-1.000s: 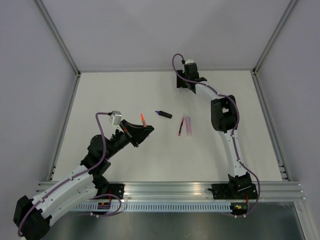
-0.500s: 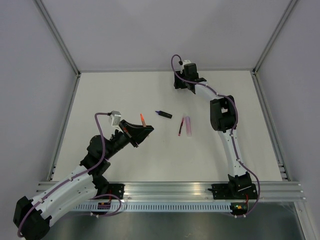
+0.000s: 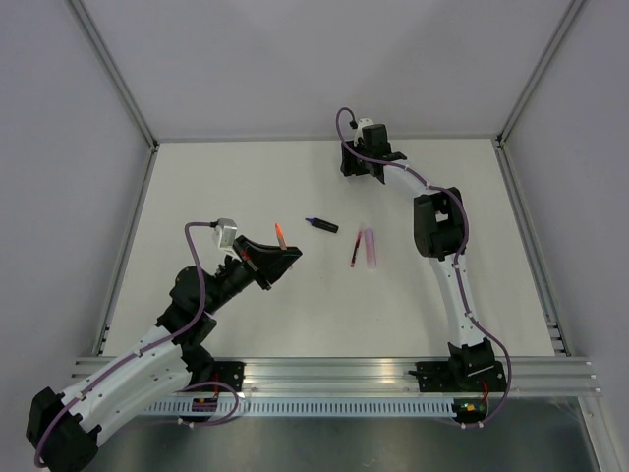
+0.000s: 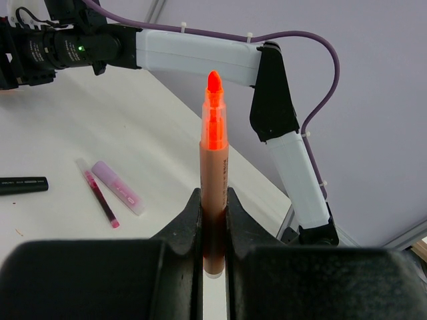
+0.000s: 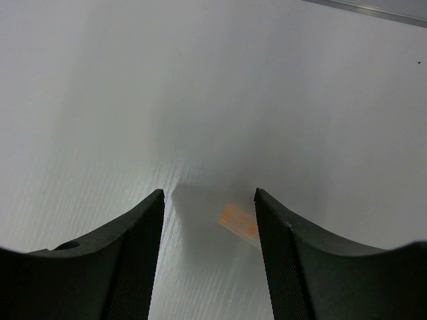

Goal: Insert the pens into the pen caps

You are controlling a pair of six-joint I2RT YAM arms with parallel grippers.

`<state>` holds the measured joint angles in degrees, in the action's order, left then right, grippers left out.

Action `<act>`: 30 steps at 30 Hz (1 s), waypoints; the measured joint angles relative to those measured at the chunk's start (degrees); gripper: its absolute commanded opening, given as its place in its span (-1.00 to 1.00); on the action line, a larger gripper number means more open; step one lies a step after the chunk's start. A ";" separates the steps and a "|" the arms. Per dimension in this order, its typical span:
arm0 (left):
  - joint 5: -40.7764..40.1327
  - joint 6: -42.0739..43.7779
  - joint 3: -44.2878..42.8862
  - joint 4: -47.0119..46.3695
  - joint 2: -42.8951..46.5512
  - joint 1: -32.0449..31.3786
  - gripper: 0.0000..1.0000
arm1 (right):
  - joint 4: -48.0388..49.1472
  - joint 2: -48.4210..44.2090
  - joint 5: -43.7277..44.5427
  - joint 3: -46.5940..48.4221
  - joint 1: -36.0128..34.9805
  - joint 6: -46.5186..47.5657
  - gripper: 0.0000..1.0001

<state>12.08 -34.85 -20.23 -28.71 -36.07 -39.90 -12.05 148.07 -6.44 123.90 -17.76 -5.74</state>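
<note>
My left gripper is shut on an orange-red pen, which stands upright with its bare tip up. Far back on the table, my right gripper is open and points slantwise down. A small orange pen cap lies on the table between its fingers, close to the right finger. A dark navy pen lies mid-table. Right of it, a slim pink-red pen lies beside a light purple pen.
White walls with metal posts close in the white table on three sides. The right arm reaches over the table's right half towards the back edge. An aluminium rail runs along the near edge.
My right gripper has shifted slightly left along the back edge and its jaws have narrowed a little. The left arm and the pen it holds have not moved.
</note>
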 measured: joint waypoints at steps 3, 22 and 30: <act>0.00 0.00 0.00 0.02 0.00 0.02 -0.95 | -0.50 -0.46 -0.76 -0.59 0.00 0.31 0.23; -0.04 0.02 0.00 0.37 0.00 0.02 -0.95 | -5.62 -7.69 -5.64 -10.05 -0.04 6.23 0.10; -0.09 0.02 0.00 0.42 0.00 0.02 -0.95 | -6.88 -8.46 -5.46 -11.08 -0.31 9.81 -0.38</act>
<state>11.99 -34.83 -20.23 -28.29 -36.07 -39.88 -18.94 139.61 -11.90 112.81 -18.06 4.08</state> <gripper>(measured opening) 0.123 0.376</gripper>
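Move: Almost under the right fingertips lies the orange pen cap, about 1 cm ahead of the open hand, 2 cm to its right and 2 cm below. Back towards the base, the black pen lies roughly 20 cm behind this hand and 7 cm left; the red pen is some 28 cm back and 1 cm right. From the left hand, which holds the orange pen, the cap is about 45 cm ahead, 11 cm right and 28 cm lower. Drawing back towards the base by about 6 cm, low over the table, the right hand brings the orange cap along. Its wrist turns some 10 degrees counter-clockwise and tips slightly further down. Late in the pull the fingers narrow clearly around the cap without shutting fully; a grip can't be made out. ##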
